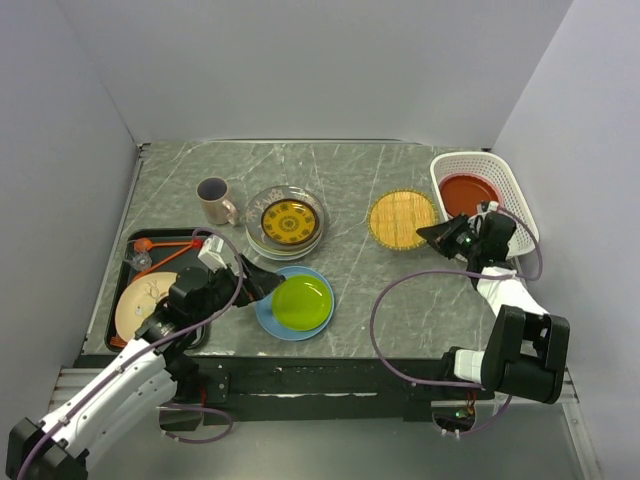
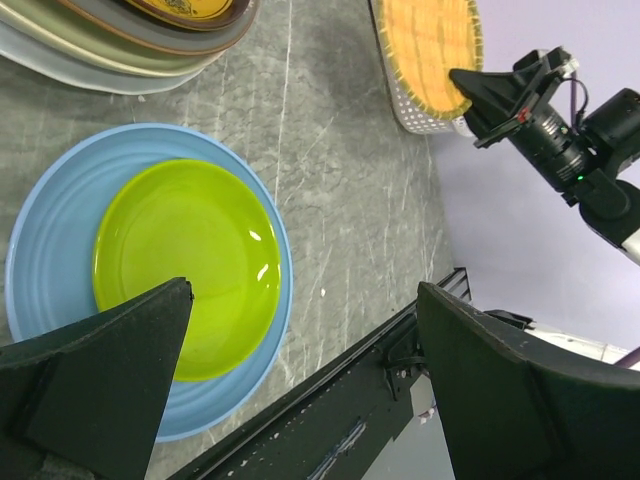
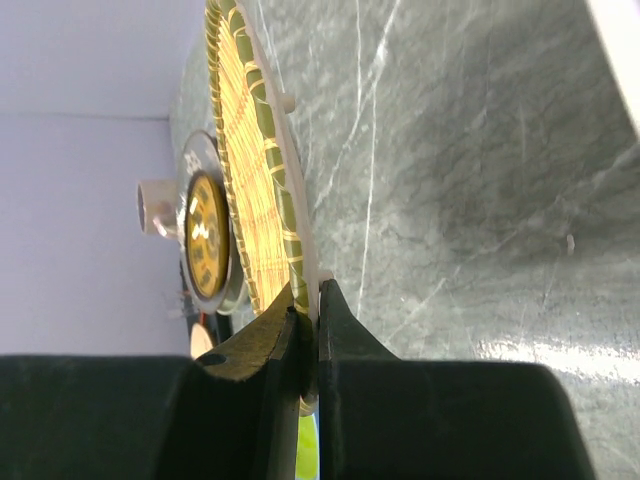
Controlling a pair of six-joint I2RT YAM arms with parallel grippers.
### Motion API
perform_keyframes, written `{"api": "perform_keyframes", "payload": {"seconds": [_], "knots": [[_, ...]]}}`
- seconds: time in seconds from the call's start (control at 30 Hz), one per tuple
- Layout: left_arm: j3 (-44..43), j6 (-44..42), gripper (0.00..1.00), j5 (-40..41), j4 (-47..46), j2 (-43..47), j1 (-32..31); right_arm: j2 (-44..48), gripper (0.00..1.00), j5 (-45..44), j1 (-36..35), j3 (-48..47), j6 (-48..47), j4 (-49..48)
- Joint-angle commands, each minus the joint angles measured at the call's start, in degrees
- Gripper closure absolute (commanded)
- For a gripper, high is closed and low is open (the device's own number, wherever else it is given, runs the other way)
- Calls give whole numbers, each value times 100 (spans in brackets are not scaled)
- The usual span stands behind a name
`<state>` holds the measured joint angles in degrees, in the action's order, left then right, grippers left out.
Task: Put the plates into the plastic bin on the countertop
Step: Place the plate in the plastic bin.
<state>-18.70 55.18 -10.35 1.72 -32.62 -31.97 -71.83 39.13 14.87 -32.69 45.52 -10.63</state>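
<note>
My right gripper is shut on the right rim of a yellow woven-pattern plate, which it holds in the air just left of the white lattice plastic bin. A red plate lies inside the bin. My left gripper hangs open over the far left edge of a green plate, which is nested on a blue plate. A stack of plates topped by a dark yellow-patterned one sits mid-counter.
A beige mug stands left of the stack. A flat black tray at the far left holds a beige plate and orange items. The grey-green countertop ends at a black rail near the arm bases. Walls close in on three sides.
</note>
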Motion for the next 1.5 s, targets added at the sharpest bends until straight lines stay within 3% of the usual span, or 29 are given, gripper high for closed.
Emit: {"api": "perform_keyframes", "payload": {"seconds": [0.0,0.43,0.93,1.47], "knots": [[-64,-33,1,-169,-645,-279,-20,169,100,-142,130,-449,273,-448],[-116,-121,1,-626,-1560,-1369,-20,205,100,-688,692,-291,976,-1098],[-2,-244,1,-327,-980,-834,-20,-243,100,-1338,1386,-150,1828,-1872],[95,-183,1,-354,-1024,-886,-20,-525,100,-1698,1694,-115,2207,-2171]]}}
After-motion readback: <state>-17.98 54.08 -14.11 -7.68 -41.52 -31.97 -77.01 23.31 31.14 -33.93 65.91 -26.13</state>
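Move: The right hand already pinches the rim of the yellow plate, whose middle is about 6 cm to its left and 4 cm ahead. The plastic bin's middle lies roughly 19 cm to the right, 8 cm ahead and 10 cm below; the red plate in it is about 15 cm right, 9 cm ahead. The empty left hand has the bin some 57 cm to its right and 22 cm ahead. Right arm swings the held yellow plate about 15 cm right over the bin, turning some 35 degrees clockwise. ##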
